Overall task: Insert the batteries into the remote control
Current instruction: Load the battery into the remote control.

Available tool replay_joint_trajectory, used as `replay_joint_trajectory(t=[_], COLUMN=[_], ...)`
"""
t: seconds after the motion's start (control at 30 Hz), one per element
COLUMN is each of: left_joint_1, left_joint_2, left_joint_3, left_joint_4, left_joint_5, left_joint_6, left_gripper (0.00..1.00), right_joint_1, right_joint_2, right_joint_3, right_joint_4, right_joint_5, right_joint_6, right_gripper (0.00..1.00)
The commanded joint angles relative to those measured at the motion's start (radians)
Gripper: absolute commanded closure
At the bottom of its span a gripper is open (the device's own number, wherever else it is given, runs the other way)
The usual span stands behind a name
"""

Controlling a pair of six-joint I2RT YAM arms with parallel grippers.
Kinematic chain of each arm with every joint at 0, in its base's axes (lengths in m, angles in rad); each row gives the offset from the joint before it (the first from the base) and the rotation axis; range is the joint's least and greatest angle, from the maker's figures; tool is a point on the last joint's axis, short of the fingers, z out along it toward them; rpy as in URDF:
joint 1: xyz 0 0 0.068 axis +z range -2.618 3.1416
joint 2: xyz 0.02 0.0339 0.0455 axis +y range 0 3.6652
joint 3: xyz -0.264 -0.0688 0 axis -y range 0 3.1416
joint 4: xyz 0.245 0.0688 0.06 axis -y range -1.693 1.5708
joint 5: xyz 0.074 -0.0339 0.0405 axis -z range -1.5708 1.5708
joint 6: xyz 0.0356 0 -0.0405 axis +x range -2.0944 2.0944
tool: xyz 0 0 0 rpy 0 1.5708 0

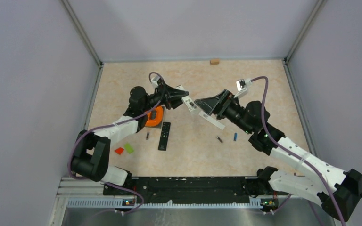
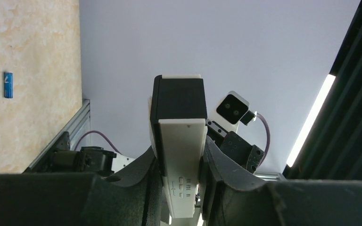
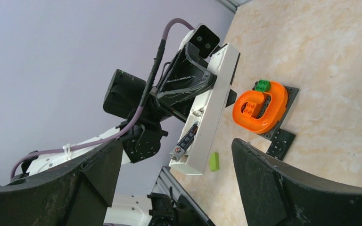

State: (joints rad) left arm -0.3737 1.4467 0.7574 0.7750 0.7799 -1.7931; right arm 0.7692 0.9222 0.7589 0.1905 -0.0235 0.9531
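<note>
My left gripper [image 1: 184,98] is shut on a white remote control [image 1: 190,102] and holds it up above the table. In the left wrist view the remote [image 2: 179,108] stands clamped between the dark fingers [image 2: 226,169]. One dark battery [image 3: 187,139] sits tilted in the remote's open compartment [image 3: 206,127], its lower end sticking out. My right gripper [image 3: 176,155] faces that compartment, open and holding nothing. Three batteries lie on the table: a dark one [image 1: 147,136], a silvery one [image 1: 219,139] and a blue one [image 1: 235,136].
A black remote [image 1: 164,135] lies beside an orange ring on a dark plate [image 1: 154,117]. Red [image 1: 119,150] and green [image 1: 129,148] blocks lie near the left arm. A small wooden block [image 1: 214,61] sits at the back wall. Grey walls enclose the table.
</note>
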Motion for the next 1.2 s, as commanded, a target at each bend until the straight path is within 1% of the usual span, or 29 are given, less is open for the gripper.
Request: replay_joint_trajectory(t=[0.0,0.1,0.17,0.37,0.47,0.57,0.67,0.87,1.03,1.17], left_joint_1=[0.004,0.005,0.003,0.003,0.003,0.004,0.003,0.002,0.003,0.003], left_joint_2=[-0.031,-0.030,-0.031,-0.065,-0.059,-0.061,-0.066,-0.079,-0.083,-0.090], left_joint_3=[-0.011,-0.017,-0.025,-0.060,-0.065,-0.074,-0.074,-0.064,-0.056,-0.055], left_joint_4=[0.073,0.080,0.122,0.123,0.148,0.155,0.159,0.143,0.145,0.144], left_joint_5=[-0.048,-0.065,-0.077,-0.127,-0.125,-0.126,-0.127,-0.120,-0.111,-0.113], left_joint_6=[-0.082,-0.114,-0.163,-0.218,-0.229,-0.227,-0.219,-0.191,-0.179,-0.165], left_gripper=[1.00,1.00,1.00,1.00,1.00,1.00,1.00,1.00,1.00,1.00], right_joint_1=[-0.002,-0.003,-0.003,-0.003,-0.003,-0.003,-0.004,-0.003,-0.004,-0.003], right_joint_2=[-0.007,0.011,0.021,0.025,0.036,0.053,0.065,0.081,0.086,0.089], right_joint_3=[0.000,-0.007,-0.018,-0.025,-0.016,-0.012,-0.012,-0.012,-0.013,-0.011], right_joint_4=[0.057,0.089,0.120,0.165,0.163,0.161,0.165,0.185,0.191,0.177], right_joint_5=[0.005,-0.024,-0.034,-0.021,-0.023,-0.027,-0.030,-0.027,-0.029,-0.026], right_joint_6=[0.072,0.118,0.140,0.148,0.148,0.153,0.156,0.162,0.175,0.185], right_gripper=[0.14,0.16,0.16,0.21,0.32,0.47,0.54,0.56,0.53,0.54])
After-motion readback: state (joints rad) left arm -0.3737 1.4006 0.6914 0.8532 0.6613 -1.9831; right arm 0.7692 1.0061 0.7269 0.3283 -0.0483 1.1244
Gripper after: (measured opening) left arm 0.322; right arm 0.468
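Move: The battery sits proud in the white remote that the left hand keeps pinched. From the open right hand the battery lies about 5 cm to the left, 2 cm ahead and 1 cm lower. The white cover strip lies on the table some 8 cm back, 8 cm to the right and 30 cm below this hand; the loose battery is about 18 cm back and 12 cm right, equally low. From the left hand, the battery in the remote is about 4 cm back and 3 cm right, roughly level. No touch on the battery can be made out: the right hand eases about 2 cm left towards the remote's battery end, wrist tilting some 10 degrees, while its fingers close from wide open to about half. The left hand keeps its grip on the remote, shifting it a little over 1 cm left and up and turning it about 10 degrees. ##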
